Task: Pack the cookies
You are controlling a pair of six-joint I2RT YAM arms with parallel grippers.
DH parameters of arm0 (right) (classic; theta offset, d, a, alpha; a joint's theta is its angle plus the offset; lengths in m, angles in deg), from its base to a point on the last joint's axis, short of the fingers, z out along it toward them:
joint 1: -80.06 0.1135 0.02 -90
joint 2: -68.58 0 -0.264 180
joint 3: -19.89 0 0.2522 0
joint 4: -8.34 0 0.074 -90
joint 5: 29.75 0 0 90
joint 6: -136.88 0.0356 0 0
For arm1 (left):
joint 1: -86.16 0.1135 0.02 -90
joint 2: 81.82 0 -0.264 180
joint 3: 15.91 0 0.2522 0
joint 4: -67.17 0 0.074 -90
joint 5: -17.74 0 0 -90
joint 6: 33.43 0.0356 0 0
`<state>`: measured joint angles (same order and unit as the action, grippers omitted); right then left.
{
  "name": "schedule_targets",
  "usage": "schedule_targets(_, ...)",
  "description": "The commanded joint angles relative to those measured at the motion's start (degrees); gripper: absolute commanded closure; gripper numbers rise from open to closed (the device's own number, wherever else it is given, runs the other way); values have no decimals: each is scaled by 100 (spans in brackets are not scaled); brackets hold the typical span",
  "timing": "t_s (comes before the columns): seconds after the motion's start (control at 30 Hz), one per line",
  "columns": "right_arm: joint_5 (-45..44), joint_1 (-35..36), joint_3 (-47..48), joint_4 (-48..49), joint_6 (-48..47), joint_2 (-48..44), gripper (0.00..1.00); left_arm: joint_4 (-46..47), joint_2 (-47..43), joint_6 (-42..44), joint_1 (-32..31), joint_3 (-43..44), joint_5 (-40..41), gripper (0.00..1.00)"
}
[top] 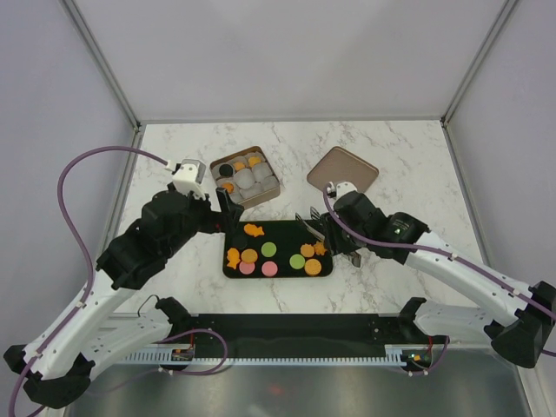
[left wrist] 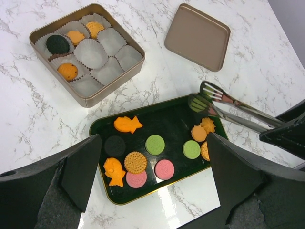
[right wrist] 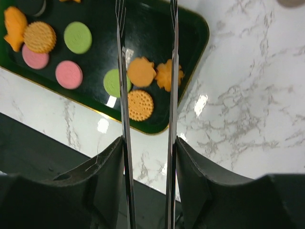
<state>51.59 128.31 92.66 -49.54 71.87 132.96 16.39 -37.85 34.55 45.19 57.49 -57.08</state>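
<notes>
The cookies (left wrist: 155, 144) lie on a dark green tray (left wrist: 176, 119): round green, pink, black and orange discs, plus orange fish (left wrist: 127, 124) and flower shapes. Several more cookies (left wrist: 68, 71) sit in paper cups inside a square tan tin (left wrist: 112, 88). My left gripper (left wrist: 153, 143) hangs open above the tray's left half, holding nothing. My right gripper (right wrist: 148, 143) is shut on a pair of metal tongs (right wrist: 123, 95). The tongs' tips (left wrist: 205, 98) stand apart over the tray's far right end with nothing between them.
The tin's lid (top: 342, 169) lies flat on the marble table to the right of the tin (top: 261, 198). Several paper cups (left wrist: 90, 52) in the tin hold nothing. The tray (top: 282, 233) sits in front of the tin, near both arms.
</notes>
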Motion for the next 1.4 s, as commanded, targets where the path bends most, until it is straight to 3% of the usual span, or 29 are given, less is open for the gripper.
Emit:
schedule_targets(0.0,172,9,-265,-281,251,-294,48,300,-37,268,-16,83,-68,0)
schedule_targets(0.4,550,105,-513,-396,137,-189,47,300,-134,260,-16,-101,-41,0)
schedule_targets(1.37,436,422,-592,-440,59,145,48,300,-125,260,-16,-180,-50,0)
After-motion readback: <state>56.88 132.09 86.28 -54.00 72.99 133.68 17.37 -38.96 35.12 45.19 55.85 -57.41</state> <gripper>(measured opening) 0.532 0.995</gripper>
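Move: The right hand, holding the tongs, goes for the round orange cookie near the tray's right end, about level with it, 6 cm to its left and 16 cm below. The star cookie lies 1 cm ahead and 2 cm left of the hand, the green cookie 3 cm back and 8 cm left, the biscuit 5 cm back and 4 cm left. From the left hand, the round orange cookie is some 20 cm right, 2 cm back and 28 cm below. Keeping hold of the tongs, the right hand draws back and sinks about 5 cm each, tilting steeper, over the cookies. ##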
